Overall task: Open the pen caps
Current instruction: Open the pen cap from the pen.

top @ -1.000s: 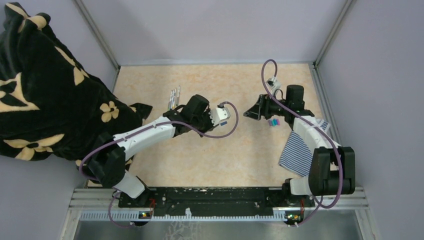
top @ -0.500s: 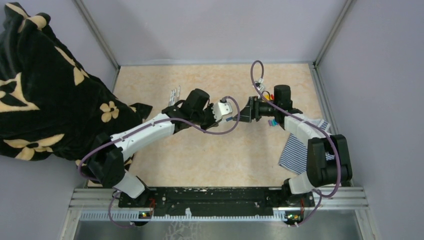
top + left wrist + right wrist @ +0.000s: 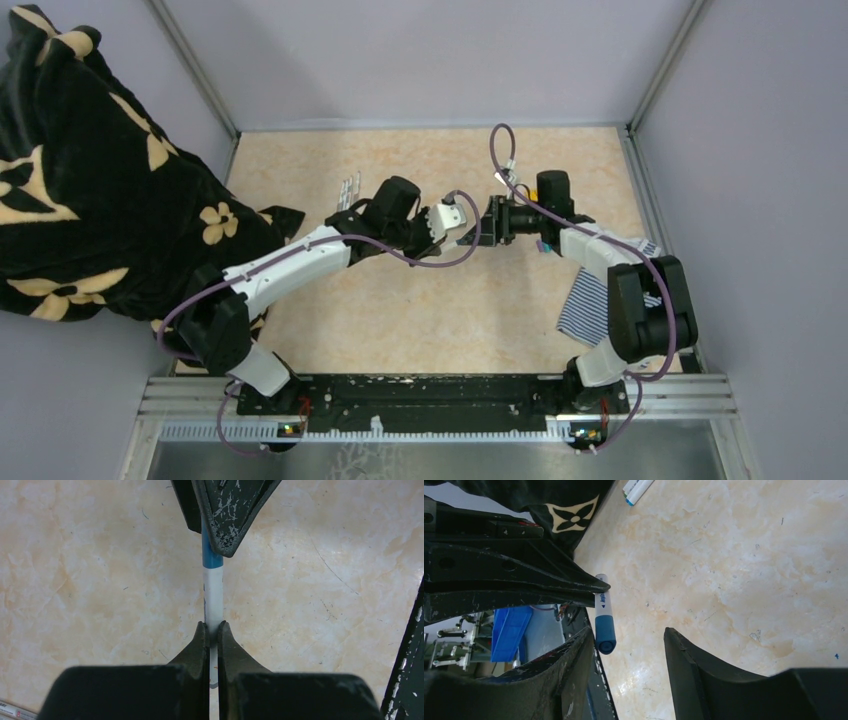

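My left gripper (image 3: 212, 630) is shut on the white barrel of a pen (image 3: 213, 595) and holds it level above the table. The pen's blue cap (image 3: 604, 632) points at my right gripper (image 3: 628, 632). That gripper is open around the cap. The cap lies close against one finger, with a wide gap to the other finger (image 3: 684, 660). In the left wrist view the right fingers (image 3: 230, 510) cover the cap's far end (image 3: 212, 557). From above, the two grippers (image 3: 455, 225) (image 3: 490, 225) meet nose to nose at mid-table.
Several more pens (image 3: 348, 190) lie at the back left, beside a black floral blanket (image 3: 90, 170). Loose coloured caps (image 3: 545, 245) lie under the right arm. A blue-and-white striped cloth (image 3: 590, 300) lies at the right.
My right gripper has moved left to the pen's cap end, and its jaws have narrowed. The left gripper has shifted slightly right, still holding the pen.
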### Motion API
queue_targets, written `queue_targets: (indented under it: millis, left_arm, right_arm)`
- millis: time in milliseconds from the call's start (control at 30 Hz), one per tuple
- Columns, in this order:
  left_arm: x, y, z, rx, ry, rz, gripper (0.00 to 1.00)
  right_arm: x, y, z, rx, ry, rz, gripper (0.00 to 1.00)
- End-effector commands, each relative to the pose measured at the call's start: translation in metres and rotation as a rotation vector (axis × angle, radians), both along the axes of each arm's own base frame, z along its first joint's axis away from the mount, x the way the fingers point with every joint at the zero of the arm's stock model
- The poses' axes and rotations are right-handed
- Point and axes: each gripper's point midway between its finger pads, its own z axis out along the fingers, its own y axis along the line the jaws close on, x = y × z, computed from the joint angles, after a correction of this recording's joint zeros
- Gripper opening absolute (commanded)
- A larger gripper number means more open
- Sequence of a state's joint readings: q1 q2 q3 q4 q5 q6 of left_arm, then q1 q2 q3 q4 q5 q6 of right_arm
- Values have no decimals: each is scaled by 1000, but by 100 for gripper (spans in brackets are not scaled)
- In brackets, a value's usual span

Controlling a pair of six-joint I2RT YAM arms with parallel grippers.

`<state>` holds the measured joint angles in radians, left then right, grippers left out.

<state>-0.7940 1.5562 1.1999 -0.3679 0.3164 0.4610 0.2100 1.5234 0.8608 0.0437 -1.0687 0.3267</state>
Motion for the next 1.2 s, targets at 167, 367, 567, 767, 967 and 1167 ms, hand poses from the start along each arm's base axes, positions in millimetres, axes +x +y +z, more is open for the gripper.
queue_targets:
  millis: [167, 367, 567, 767, 967, 1167]
  left_arm:
    - [-3, -9, 2, -29, 40, -18, 0]
    - [-3, -9, 0, -27, 47, -16, 0]
    - [-4, -10, -3, -22, 55, -17, 0]
    - [-4, -9, -2, -21, 52, -14, 0]
    - [-3, -8, -2, -20, 48, -12, 12]
    - [-9, -11, -4, -28, 67, -42, 54]
  right_arm:
    - [4, 15, 24, 38, -77, 57, 45]
    - [2, 17, 25, 42, -79, 68, 38]
    - [1, 19, 25, 45, -79, 75, 26]
    - [0, 19, 25, 47, -79, 78, 9]
    - [-1, 19, 26, 50, -84, 85, 0]
    - [-5, 20, 33, 69, -103, 105, 0]
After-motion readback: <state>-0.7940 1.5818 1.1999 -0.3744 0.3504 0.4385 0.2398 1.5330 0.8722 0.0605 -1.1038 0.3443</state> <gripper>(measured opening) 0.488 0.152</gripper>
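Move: The blue pen cap, still on the pen in the left hand, lies about 1 cm back and 1 cm to the left of the right hand, 1 cm above it. From the left hand it lies about 6 cm to the right and 1 cm up. The loose blue and purple caps are some 18 cm to the right of the right hand, level with it and 15 cm down; the yellow caps stand 11 cm farther out than those. Right hand eases about 1 cm left and back, closing on the blue cap; then left fingers open around the pen. ##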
